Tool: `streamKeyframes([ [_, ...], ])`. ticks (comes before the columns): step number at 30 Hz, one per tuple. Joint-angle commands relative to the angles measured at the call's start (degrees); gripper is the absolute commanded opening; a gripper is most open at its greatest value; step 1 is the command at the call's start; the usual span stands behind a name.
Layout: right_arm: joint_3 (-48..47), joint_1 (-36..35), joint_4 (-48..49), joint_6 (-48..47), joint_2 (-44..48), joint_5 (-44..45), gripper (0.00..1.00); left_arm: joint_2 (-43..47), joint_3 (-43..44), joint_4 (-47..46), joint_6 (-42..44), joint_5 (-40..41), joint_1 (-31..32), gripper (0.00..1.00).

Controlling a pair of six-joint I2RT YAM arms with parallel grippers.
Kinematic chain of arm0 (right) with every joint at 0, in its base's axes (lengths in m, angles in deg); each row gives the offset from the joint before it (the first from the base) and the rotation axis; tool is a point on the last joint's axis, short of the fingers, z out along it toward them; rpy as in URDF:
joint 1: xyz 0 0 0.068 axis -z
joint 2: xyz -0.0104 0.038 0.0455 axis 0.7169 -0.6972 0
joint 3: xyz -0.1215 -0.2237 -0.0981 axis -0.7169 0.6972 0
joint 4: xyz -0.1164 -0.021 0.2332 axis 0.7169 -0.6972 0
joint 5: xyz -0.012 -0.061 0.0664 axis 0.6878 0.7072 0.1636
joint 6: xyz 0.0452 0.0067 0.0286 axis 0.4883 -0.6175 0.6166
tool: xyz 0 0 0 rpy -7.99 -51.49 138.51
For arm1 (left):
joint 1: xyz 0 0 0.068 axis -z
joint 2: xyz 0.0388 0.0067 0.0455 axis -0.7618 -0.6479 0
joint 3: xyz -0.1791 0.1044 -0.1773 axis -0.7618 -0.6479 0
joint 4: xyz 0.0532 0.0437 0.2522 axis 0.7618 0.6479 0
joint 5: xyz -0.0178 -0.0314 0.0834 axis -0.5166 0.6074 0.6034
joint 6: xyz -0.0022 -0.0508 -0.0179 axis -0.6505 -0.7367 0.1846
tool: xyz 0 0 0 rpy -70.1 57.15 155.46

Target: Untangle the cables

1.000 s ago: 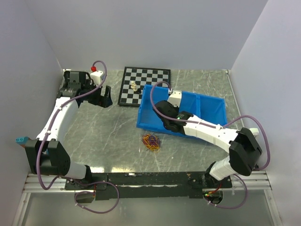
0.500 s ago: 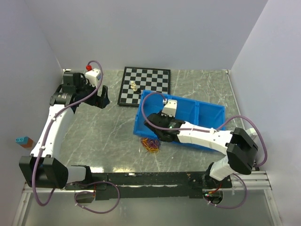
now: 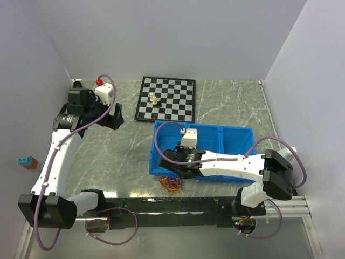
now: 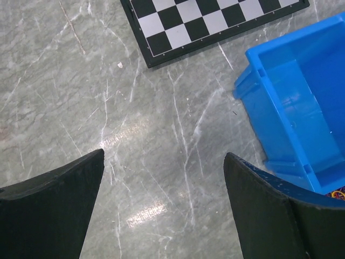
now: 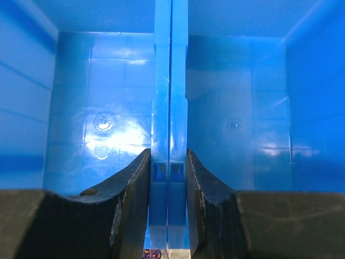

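The cables (image 3: pixel 171 184) are a small bunch of yellow-orange, red and purple wires near the table's front edge, touching the near-left corner of a blue bin (image 3: pixel 226 129). A sliver of the cables (image 4: pixel 339 193) shows in the left wrist view, and another bit (image 5: pixel 151 253) shows at the bottom of the right wrist view. My right gripper (image 3: pixel 180 162) (image 5: pixel 168 154) is inside the bin (image 5: pixel 108 81), shut on its middle divider wall (image 5: pixel 168 81). My left gripper (image 3: pixel 114 116) (image 4: pixel 163 156) hovers open over bare table at the back left, holding nothing.
A chessboard (image 3: pixel 166 100) (image 4: pixel 215 16) lies at the back centre with chess pieces (image 3: pixel 154 100) on its left side. The blue bin (image 4: pixel 291 97) sits between it and the front edge. A small blue-and-orange block (image 3: pixel 26 161) sits off the table's left.
My right gripper has dragged the blue bin toward the front edge and left, up against the cables. The left arm has swung up and a little left, still open.
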Motion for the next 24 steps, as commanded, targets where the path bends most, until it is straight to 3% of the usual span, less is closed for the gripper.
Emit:
streamKeyframes([
  [1, -4.6, -0.4, 2.0, -4.6, 1.1, 1.5, 0.0, 1.7, -0.2, -0.3, 0.4, 0.3, -0.1, 0.97],
  [5, -5.7, -0.4, 13.9, -16.4, -0.1, -3.4, 0.0, 1.4, -0.3, -0.8, 0.2, 0.8, 0.0, 0.97],
  [11, -12.8, -0.3, 20.9, -26.8, -7.7, -7.8, 0.0, 1.1, -1.1, -1.3, -0.3, 1.3, -0.2, 0.97],
  [24, -19.5, 3.3, 22.5, -26.8, -16.7, -11.6, 0.0, 1.9, -3.6, -2.3, 1.0, 3.4, -0.2, 0.97],
])
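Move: The right hand already pinches a divider of the blue bin, whose middle lies about 7 cm to its right and some 5 cm below. Bare marble, where the bin is taken, lies some 25 cm left, 3 cm ahead and 11 cm below. The cables are about 12 cm back, 6 cm left; the chessboard 23 cm ahead, 10 cm left, both near marble level. From the left hand, that bare marble is 7 cm right, 6 cm back and 22 cm below. Leftward, with a later drift forward and about a centimetre of rise, the right hand carries the blue bin by its divider some 13 cm towards the left hand, turning counter-clockwise about 20 degrees, slowing at the end. Its grip stays shut on the divider. The left hand sinks about 2 cm, fingers wide and empty. ##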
